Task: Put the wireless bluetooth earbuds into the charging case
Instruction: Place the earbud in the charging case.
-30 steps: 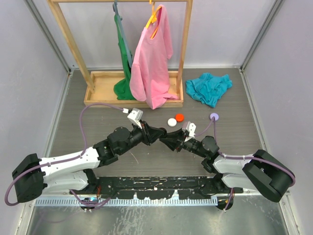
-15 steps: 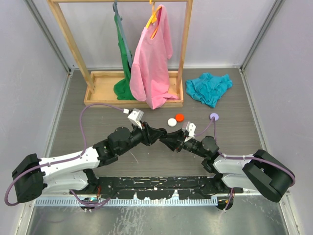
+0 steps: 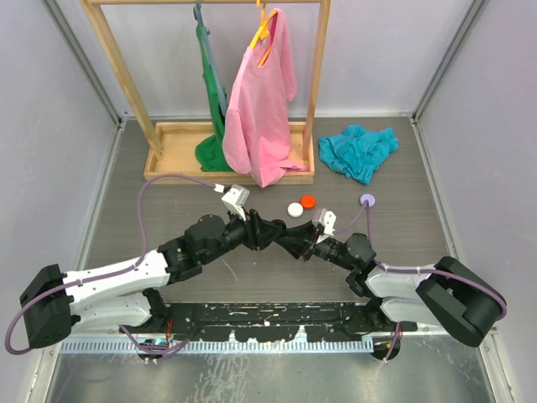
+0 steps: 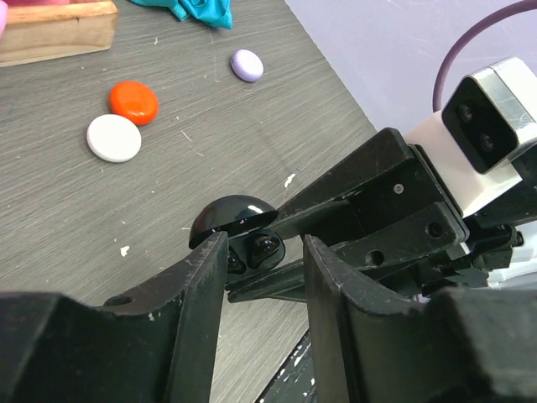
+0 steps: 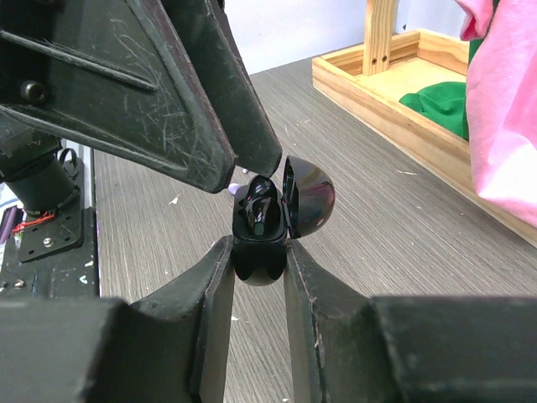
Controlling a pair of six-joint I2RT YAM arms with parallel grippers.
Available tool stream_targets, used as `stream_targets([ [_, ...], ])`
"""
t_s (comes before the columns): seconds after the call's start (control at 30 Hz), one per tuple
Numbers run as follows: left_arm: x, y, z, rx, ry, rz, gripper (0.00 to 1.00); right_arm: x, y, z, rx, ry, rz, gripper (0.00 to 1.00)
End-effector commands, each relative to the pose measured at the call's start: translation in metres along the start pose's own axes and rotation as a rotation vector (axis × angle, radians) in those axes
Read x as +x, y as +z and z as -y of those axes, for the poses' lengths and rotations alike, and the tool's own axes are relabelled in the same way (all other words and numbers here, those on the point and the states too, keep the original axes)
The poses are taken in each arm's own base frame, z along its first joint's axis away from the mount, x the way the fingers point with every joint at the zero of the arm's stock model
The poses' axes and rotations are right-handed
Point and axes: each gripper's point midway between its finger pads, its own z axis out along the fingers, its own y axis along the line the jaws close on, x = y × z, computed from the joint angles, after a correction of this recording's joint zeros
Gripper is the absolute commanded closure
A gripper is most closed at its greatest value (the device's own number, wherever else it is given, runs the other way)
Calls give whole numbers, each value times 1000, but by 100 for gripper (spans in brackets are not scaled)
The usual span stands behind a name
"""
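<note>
My right gripper (image 5: 258,248) is shut on a glossy black charging case (image 5: 258,269), held upright above the table. The lid (image 5: 307,198) is swung open to the back. Black earbuds (image 5: 263,211) sit down in the case's wells; from the left wrist view two glossy buds (image 4: 265,245) show under the raised lid (image 4: 230,215). My left gripper (image 4: 263,252) is open just in front of the case, nothing between its fingers. From above, the left gripper (image 3: 270,232) and right gripper (image 3: 288,241) meet tip to tip, and the case is hidden between them.
A red disc (image 3: 308,201), a white disc (image 3: 294,210) and a lilac disc (image 3: 367,200) lie just beyond the grippers. Behind stands a wooden rack (image 3: 168,159) with a pink shirt (image 3: 260,109) and a green garment. A teal cloth (image 3: 358,151) lies back right.
My left gripper's jaws have opened and the arm has edged slightly right toward the case. The right gripper has kept still, holding the case.
</note>
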Motion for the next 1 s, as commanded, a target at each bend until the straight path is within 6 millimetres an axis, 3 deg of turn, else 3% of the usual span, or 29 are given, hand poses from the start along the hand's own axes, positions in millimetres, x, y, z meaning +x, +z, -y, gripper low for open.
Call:
stream_targets([
  [0.0, -24, -4, 24, 66, 4, 41, 55, -29, 4, -3, -15, -40, 100, 99],
  [0.23, -50, -34, 18, 10, 91, 82, 33, -31, 5, -9, -51, -45, 101, 99],
  [0.43, -53, -54, 15, 24, 134, -5, 20, -37, 9, -22, -133, -59, 94, 99],
  [0.8, -49, -53, 27, 264, -51, -162, 14, -48, 18, -39, -251, -59, 82, 99],
  [0.97, -44, -46, 28, 298, -76, -187, 14, -52, 22, -41, -268, -53, 79, 99],
])
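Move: The open charging case, both earbuds already in its wells, lies just off the left fingertips, about 1 cm ahead, 2 cm to the right and 1 cm below. From the right hand gripping it, the case sits about 1 cm ahead, 1 cm left and 1 cm up. On the table some 13 cm below the left hand, the white disc is about 8 cm ahead and 5 cm right, the orange disc about 10 cm ahead and 8 cm right. The left hand spreads its already parted fingers nearly fully and backs off the seated earbuds to the left and up, about 5 cm each way, then sinks about 2.5 cm while turning some 10 degrees clockwise and tipping slightly down. The right hand keeps its grip on the case and, a little after the left starts, brings it up, back and to the left, 2 to 3 cm each way, turning it some 10 degrees counter-clockwise so that the case faces the open left fingers. ##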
